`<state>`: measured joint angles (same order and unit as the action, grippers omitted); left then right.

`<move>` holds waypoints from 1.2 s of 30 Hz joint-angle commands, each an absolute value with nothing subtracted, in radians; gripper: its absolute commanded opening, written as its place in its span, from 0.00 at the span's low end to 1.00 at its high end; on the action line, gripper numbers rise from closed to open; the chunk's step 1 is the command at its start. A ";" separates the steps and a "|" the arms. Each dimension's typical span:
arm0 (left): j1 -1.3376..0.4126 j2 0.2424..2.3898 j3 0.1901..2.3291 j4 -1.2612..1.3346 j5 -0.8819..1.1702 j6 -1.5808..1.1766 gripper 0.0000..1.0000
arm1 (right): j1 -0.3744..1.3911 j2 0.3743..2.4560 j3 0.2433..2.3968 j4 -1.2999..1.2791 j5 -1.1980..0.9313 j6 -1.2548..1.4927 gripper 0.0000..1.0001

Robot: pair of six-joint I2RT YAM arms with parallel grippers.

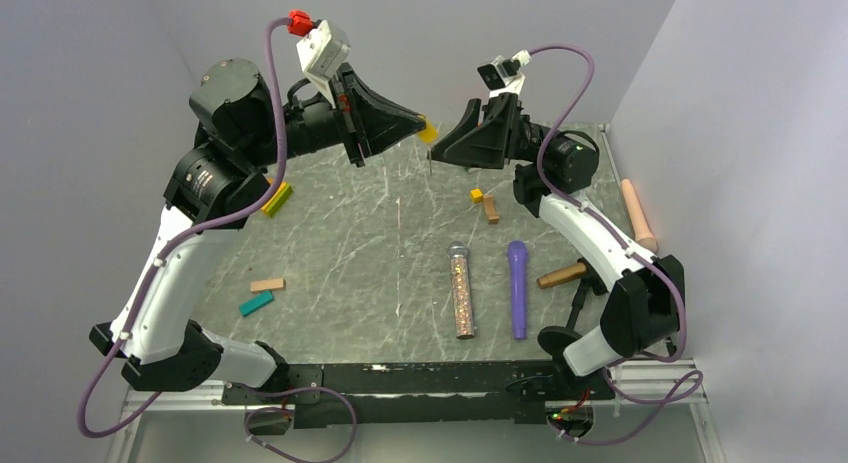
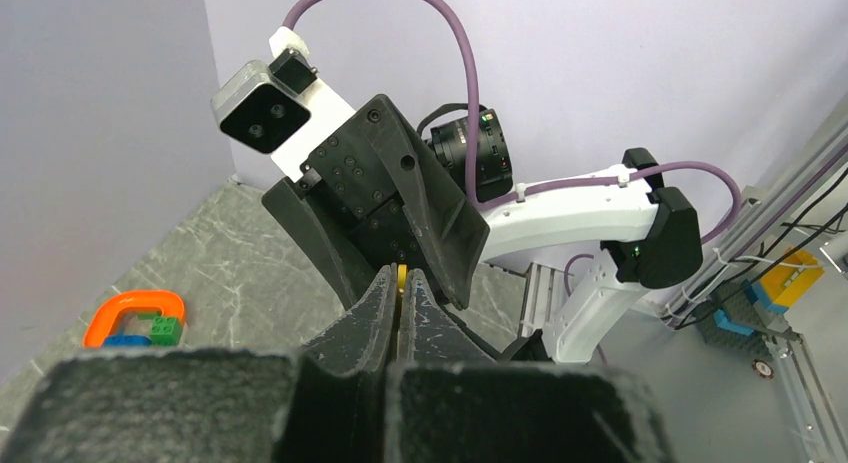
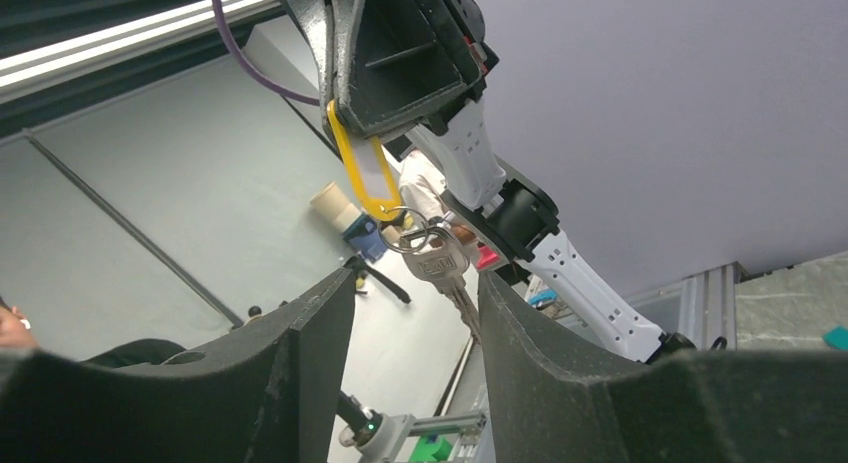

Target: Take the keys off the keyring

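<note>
My left gripper (image 1: pixel 418 123) is raised over the far middle of the table and is shut on a flat yellow key tag (image 1: pixel 428 134). In the left wrist view only a yellow sliver of the tag (image 2: pixel 401 276) shows between the closed fingers. In the right wrist view the tag (image 3: pixel 362 173) hangs from the left gripper (image 3: pixel 390 63). A metal keyring (image 3: pixel 415 236) and silver keys (image 3: pixel 442 265) dangle below it. My right gripper (image 3: pixel 415 283) is open around the keys; the key blade lies close against its right finger (image 3: pixel 520 313).
On the marble table lie a small yellow cube (image 1: pixel 477 195), a brown block (image 1: pixel 491 210), a glitter tube (image 1: pixel 461 290), a purple stick (image 1: pixel 517 288), a wooden peg (image 1: pixel 561 276), teal (image 1: pixel 256 303) and tan (image 1: pixel 267 284) blocks. An orange arch (image 2: pixel 130 318) sits at the far side.
</note>
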<state>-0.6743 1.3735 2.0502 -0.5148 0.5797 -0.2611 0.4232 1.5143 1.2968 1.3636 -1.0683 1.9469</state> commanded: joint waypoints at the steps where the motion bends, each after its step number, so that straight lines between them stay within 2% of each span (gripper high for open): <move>1: -0.666 1.367 2.064 -0.435 0.599 -0.288 0.00 | 0.434 1.519 1.351 1.466 -1.007 1.963 0.51; 9: -0.665 1.349 2.031 -0.409 0.573 -0.291 0.00 | 0.441 1.532 1.340 1.501 -0.962 1.984 0.41; 36: -0.665 1.315 1.989 -0.401 0.522 -0.281 0.00 | 0.456 1.533 1.348 1.462 -0.956 1.958 0.21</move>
<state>-0.6708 1.3449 1.9900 -0.4305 0.5259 -0.2790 0.4526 1.5394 1.3083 1.4002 -0.9771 1.9736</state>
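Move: The keys hang from the ring under the yellow tag that the left hand holds. From the right hand their middle is about 2 cm left and 2 cm up, level with it fore and aft, with the tag's middle some 3 cm left and 6 cm up. From the left hand the keys lie about 8 cm below, 3 cm to the right and 1 cm back. The right hand rises about 1.5 cm, tilting slightly, and half-closes its fingers around the hanging key. ##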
